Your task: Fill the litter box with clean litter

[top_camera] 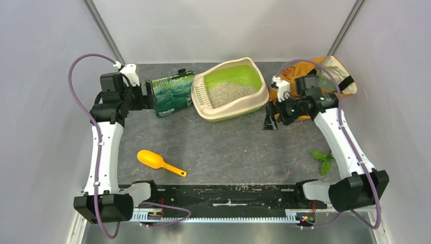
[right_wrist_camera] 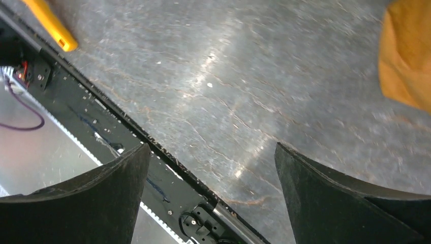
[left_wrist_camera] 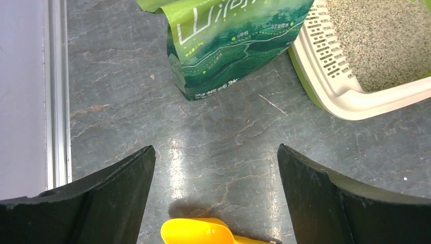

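The litter box (top_camera: 239, 113), with a beige rim, a lime-green inside and a slotted grate at its left end, stands at the back centre. Pale clean litter (top_camera: 231, 93) covers its floor. In the left wrist view the box rim (left_wrist_camera: 356, 101) and the litter (left_wrist_camera: 386, 40) show at the top right. My left gripper (top_camera: 150, 95) hovers just left of the green printed bag (top_camera: 172, 95); it is open and empty (left_wrist_camera: 216, 168). My right gripper (top_camera: 270, 121) is just right of the box, open and empty (right_wrist_camera: 211, 162).
An orange scoop (top_camera: 155, 161) lies on the table at the front left and shows in both wrist views (left_wrist_camera: 198, 233) (right_wrist_camera: 51, 23). An orange fabric bag (top_camera: 325, 76) sits at the back right. A green leaf sprig (top_camera: 322, 160) lies at the front right. Grey walls enclose the table.
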Robot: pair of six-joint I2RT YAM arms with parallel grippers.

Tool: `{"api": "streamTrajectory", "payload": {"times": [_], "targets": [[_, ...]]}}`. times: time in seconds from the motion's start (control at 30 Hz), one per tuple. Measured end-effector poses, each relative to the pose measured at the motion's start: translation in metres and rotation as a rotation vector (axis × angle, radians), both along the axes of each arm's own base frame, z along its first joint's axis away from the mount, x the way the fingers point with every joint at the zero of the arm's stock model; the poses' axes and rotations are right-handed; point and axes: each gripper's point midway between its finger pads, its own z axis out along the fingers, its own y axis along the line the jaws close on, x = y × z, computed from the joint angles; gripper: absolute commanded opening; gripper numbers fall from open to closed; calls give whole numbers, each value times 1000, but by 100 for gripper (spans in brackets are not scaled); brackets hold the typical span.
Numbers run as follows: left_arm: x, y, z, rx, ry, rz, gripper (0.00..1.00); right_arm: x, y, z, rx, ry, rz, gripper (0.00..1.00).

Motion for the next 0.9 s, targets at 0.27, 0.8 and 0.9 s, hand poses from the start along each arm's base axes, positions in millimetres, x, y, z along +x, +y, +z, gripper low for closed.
{"api": "streamTrajectory", "payload": {"times": [0.27, 0.8, 0.9], "targets": [[1, -5, -2, -22, 9, -18, 96, 34, 82, 21, -43, -51, 234, 99], [7, -8, -16, -61, 63, -12, 96, 128, 259, -23, -195, -193, 333, 71], [7, -8, -18, -61, 71, -11, 96, 136, 263, -45, -211, -161, 329, 61]]}}
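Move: The litter box's near-left rim corner is about 17 cm ahead of the right hand, 29 cm to its left and 13 cm below; the box's middle is about 28 cm ahead and 17 cm left. The green litter bag is some 26 cm ahead and 42 cm left, the orange tote 28 cm ahead and 17 cm right. From the left hand, that rim corner is about 11 cm ahead, 20 cm right and 20 cm down. Swiftly leftward and forward, the open right hand sweeps some 26 cm left and 14 cm out towards the litter box's near-left rim corner, first rising a little, then dropping about 8 cm from its crest. It turns roughly 20 degrees counter-clockwise as its fingers narrow to about two thirds open. The left hand, wide open, eases down and slightly right beside the bag. ##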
